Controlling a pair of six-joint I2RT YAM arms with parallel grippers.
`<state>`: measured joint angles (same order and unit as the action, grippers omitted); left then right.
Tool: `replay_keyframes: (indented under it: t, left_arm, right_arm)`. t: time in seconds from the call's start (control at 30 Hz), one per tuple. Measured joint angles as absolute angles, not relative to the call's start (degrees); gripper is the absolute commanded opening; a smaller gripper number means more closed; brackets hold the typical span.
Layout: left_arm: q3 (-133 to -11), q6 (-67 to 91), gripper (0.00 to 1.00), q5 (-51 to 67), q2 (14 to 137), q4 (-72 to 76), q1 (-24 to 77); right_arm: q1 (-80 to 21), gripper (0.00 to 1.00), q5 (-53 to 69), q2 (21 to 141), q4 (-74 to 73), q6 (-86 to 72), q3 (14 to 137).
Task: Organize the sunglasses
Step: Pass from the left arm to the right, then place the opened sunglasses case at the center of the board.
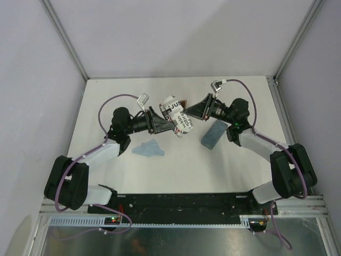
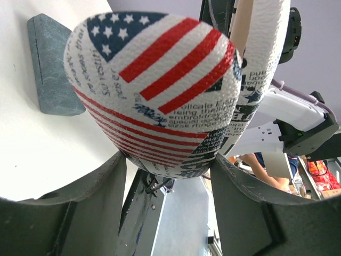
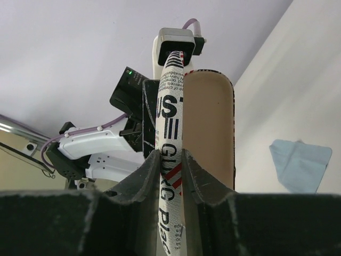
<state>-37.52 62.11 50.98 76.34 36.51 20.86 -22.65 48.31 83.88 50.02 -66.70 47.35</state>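
Both grippers hold a glasses case [image 1: 177, 117] printed with newspaper text and an American flag, lifted above the table's middle back. My left gripper [image 1: 165, 124] is shut on the case's rounded flag-printed body [image 2: 154, 80], a finger pressing on each side. My right gripper [image 3: 170, 157] is shut on the case's thin lid [image 3: 171, 106], pinching its edge. The case stands open, and its tan lining [image 3: 210, 122] shows beside the lid. No sunglasses are in view in any frame.
A grey-blue oblong case [image 1: 213, 133] lies on the white table [image 1: 122, 101] right of centre, also in the left wrist view [image 2: 50, 64]. A light blue folded cloth [image 1: 149, 148] lies left of centre, near the left arm. Grey walls enclose the table.
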Motion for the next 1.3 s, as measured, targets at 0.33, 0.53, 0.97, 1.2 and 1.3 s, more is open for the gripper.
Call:
replay_keyframes:
  t: [0.33,0.53,0.97,1.2,1.3]
  left_arm:
    - [-37.5,61.7,0.94,51.6,76.3,36.0,20.5]
    - [-34.3,61.5,0.99,49.7,73.8,36.4,15.3]
    - [-25.4,57.5,0.99,46.1,73.1,30.9,7.2]
    - [-25.4,54.1,0.98,41.0,71.5,26.9,7.1]
    - [-25.4,52.8,0.99,39.0,70.6,25.2,7.1]
  right_arm:
    - [-23.0,0.00,48.3,84.8,51.9,-67.9,47.4]
    - [-23.7,0.00,47.9,83.5,41.5,-62.0,47.2]
    - [-32.1,0.00,30.2,86.5,21.7,-45.8,47.0]
    - [-40.0,0.00,18.9,97.1,17.7,-43.9,49.5]
    - [-42.2,0.20,16.2,100.6,18.0,-44.4,51.9]
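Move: The patterned case is already between both grippers: its middle lies some 4 cm left, 1 cm back and 4 cm below the right hand, and about 3 cm ahead, 3 cm right and 3 cm above the left. On the table some 27 cm below the right hand, the grey case lies 15 cm right and 7 cm ahead, the sunglasses 24 cm ahead and 2 cm left, and the blue cloth 19 cm left and 1 cm back. Left hand lets go, withdrawing left and down; right fingers shut fully and lower the patterned case some 20 cm. ##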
